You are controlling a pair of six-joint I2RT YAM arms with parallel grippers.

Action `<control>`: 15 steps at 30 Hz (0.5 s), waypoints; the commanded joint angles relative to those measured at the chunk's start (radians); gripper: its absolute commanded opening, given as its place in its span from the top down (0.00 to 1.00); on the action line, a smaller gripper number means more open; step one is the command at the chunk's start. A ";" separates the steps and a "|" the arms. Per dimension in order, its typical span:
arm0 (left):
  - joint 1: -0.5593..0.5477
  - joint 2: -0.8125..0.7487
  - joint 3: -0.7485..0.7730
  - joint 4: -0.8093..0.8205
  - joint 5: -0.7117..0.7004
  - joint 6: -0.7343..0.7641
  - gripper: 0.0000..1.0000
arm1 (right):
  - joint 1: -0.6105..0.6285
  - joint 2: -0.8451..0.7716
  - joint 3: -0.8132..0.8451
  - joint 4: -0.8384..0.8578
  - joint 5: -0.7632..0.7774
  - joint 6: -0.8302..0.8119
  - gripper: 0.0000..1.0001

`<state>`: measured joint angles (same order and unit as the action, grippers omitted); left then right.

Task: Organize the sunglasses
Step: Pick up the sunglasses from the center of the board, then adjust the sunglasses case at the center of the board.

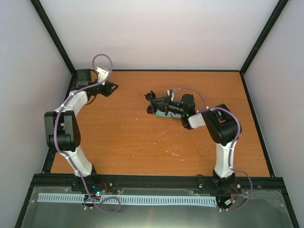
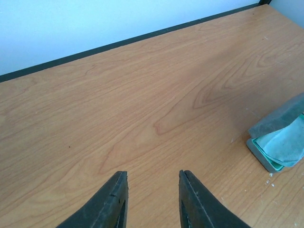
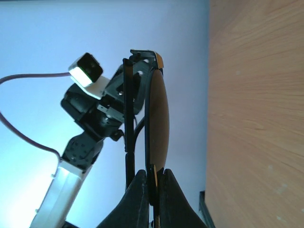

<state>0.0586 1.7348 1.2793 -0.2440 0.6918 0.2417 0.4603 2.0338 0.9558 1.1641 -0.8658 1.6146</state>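
The sunglasses (image 1: 151, 108) hang above the middle of the table, and my right gripper (image 1: 160, 104) is shut on them. The right wrist view shows them edge-on: a thin dark frame with a brownish lens (image 3: 159, 118), pinched at the rim by the right gripper (image 3: 153, 183), with a folded temple arm (image 3: 127, 118) beside it. My left gripper (image 1: 114, 87) is at the far left back of the table. Its jaws stand apart over bare wood in the left wrist view, so the left gripper (image 2: 153, 178) is open and holds nothing.
A grey-blue case (image 2: 275, 128) with green lining lies open on the table, a light-blue cloth (image 2: 287, 145) inside it. From above, the case (image 1: 165, 114) is mostly hidden under the right arm. Walls with a black frame enclose the table (image 1: 142, 142).
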 commanded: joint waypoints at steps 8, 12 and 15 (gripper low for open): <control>-0.174 0.338 0.393 -0.148 0.043 0.059 0.70 | -0.050 -0.617 -0.310 -0.581 0.512 -0.310 0.97; -0.247 0.495 0.583 -0.236 0.057 0.067 0.72 | -0.051 -0.803 -0.433 -0.744 0.696 -0.279 0.97; -0.298 0.589 0.700 -0.314 0.054 0.084 0.73 | -0.052 -0.898 -0.496 -0.821 0.794 -0.244 0.97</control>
<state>-0.1867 2.2307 1.8420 -0.4210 0.7200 0.2890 0.4137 1.2118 0.5346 0.5671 -0.2939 1.3659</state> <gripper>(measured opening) 0.275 0.028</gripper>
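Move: The sunglasses are already pinched upright in the right hand, off the table. The open case they seem bound for lies on the table about 9 cm to that hand's right, some 3 cm farther out and roughly 15 cm below, with the cloth lying inside it at the same spot. From the empty left hand the case is about 28 cm to the right, some 5 cm back and 16 cm down. The sunglasses, kept in the right hand's shut fingers, are carried about 13 cm to the right, passing high over the near side of the case, also drawn back some 4 cm and, after a tiny dip, lifted 5 cm net while the wrist swings some 35 degrees clockwise. The left hand sweeps right towards the case, going forward and sinking too, fingers still partly open and empty. ##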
